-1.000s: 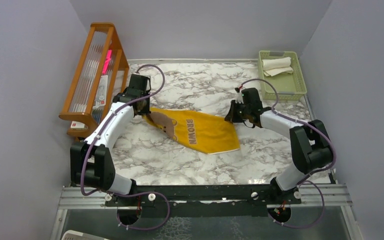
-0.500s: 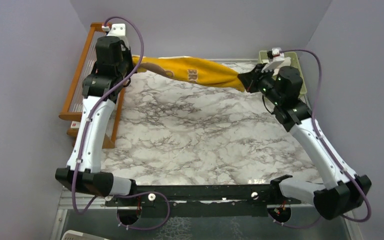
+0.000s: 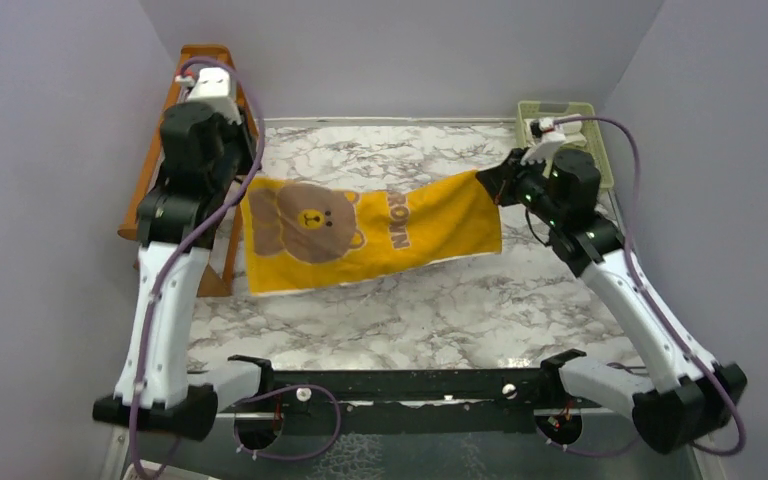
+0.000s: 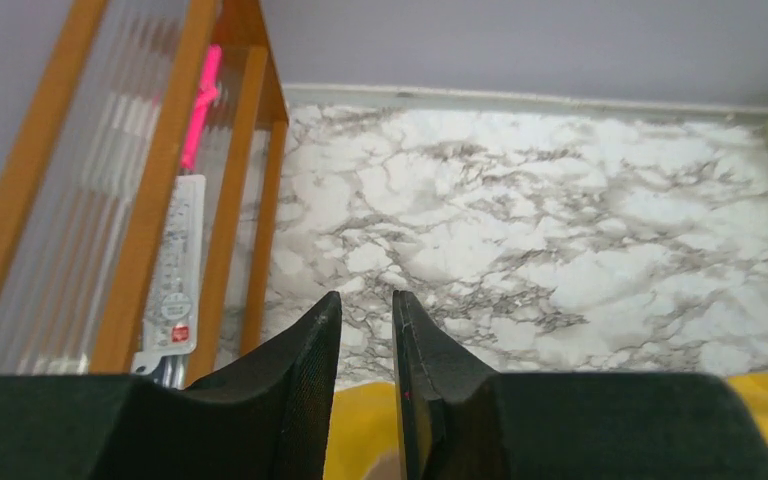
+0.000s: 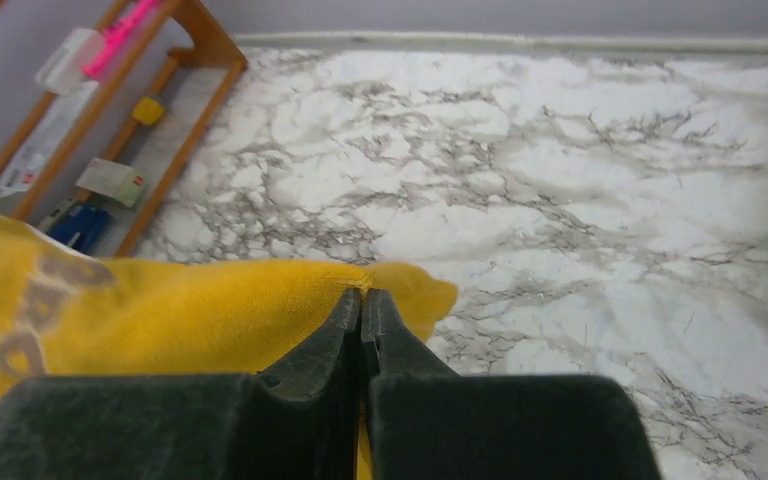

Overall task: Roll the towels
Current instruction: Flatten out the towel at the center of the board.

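The mustard yellow towel (image 3: 370,230), printed with a brown bear, hangs spread out above the marble table (image 3: 410,310), sloping down to the left. My right gripper (image 3: 490,185) is shut on its upper right corner; in the right wrist view the fingertips (image 5: 362,293) pinch the yellow cloth (image 5: 190,300). My left gripper (image 3: 238,172) is at the towel's upper left corner. In the left wrist view its jaws (image 4: 365,300) stand apart with marble showing through the gap and yellow cloth (image 4: 365,430) lower down between the fingers. White towels show in the green basket.
A wooden rack (image 3: 145,190) with packets and a pink item stands along the left wall, close to my left arm. The pale green basket (image 3: 550,106) sits at the back right corner, mostly behind my right wrist. Grey walls enclose the table.
Both arms rose. The towel, lying bunched on the table between them before, now hangs unfurled with the bear showing. The left jaws have parted.
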You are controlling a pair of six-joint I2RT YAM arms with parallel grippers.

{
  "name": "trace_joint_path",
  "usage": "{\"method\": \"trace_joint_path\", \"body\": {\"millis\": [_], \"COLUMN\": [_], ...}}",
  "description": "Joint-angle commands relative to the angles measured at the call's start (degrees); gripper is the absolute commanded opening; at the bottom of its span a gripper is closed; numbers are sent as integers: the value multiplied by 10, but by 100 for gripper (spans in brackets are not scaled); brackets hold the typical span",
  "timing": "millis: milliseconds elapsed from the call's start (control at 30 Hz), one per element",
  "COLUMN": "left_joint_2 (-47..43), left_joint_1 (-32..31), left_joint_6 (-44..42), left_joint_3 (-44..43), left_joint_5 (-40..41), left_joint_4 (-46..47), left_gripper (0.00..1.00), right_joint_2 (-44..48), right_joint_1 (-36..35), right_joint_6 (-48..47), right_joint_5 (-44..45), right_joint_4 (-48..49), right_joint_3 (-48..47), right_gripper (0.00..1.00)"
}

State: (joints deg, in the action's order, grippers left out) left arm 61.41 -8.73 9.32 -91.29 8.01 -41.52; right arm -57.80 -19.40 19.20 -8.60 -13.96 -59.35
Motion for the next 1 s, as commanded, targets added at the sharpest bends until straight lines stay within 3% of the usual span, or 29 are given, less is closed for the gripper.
{"method": "trace_joint_path", "body": {"millis": [0,100,167,367,500,567,633,767,967], "left_joint_2": [145,183,181,97,57,53,62,137,260], "left_joint_1": [2,2,2,2,-1,-34,-114,-205,-220], "left_joint_6": [-29,-41,-47,-17,101,163,216,281,290], "left_joint_3": [-45,-88,-71,162,304,380,430,440,390], "left_joint_5": [11,17,18,13,-88,-147,-124,-74,-67], "left_joint_4": [-8,-7,0,29,39,80,122,188,284], "left_gripper": [26,25,25,27,33,36,42,49,58], "right_joint_2": [-101,-120,-105,-7,31,41,47,26,-6], "right_joint_1": [2,3,2,2,2,2,2,2,3], "right_joint_6": [-7,-8,-10,11,38,44,43,34,18], "right_joint_5": [21,21,25,10,6,16,27,34,32], "right_joint_4": [12,13,19,2,-45,-57,-53,-45,-41], "right_joint_3": [-59,-87,-70,91,195,218,227,205,185], "right_gripper": [0,0,0,0,0,0,0,0,0]}}
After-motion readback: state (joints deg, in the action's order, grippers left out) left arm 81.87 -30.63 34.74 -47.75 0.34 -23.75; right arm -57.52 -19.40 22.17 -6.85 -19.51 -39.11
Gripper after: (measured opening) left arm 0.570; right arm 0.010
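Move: The yellow towel is spread in the air, its right end in my right fingers. Its middle is about 20 cm right of my left hand, 7 cm back and 13 cm lower, and some 21 cm left of my right hand. The bare board centre is 27 cm right of my left hand and 42 cm down. The wooden rack stands 12 cm left and 8 cm ahead of my left hand; the green basket lies 15 cm ahead and 16 cm right of my right hand. I whip both hands forward and down, my left about 10 cm out, then draw them back while sinking further. My right keeps its pinch on the towel's end, ending nearly 18 cm lower. My left, already free of the cloth, drops some 37 cm towards the board, swings 15 cm right, tips about 50 degrees down and opens wider. ##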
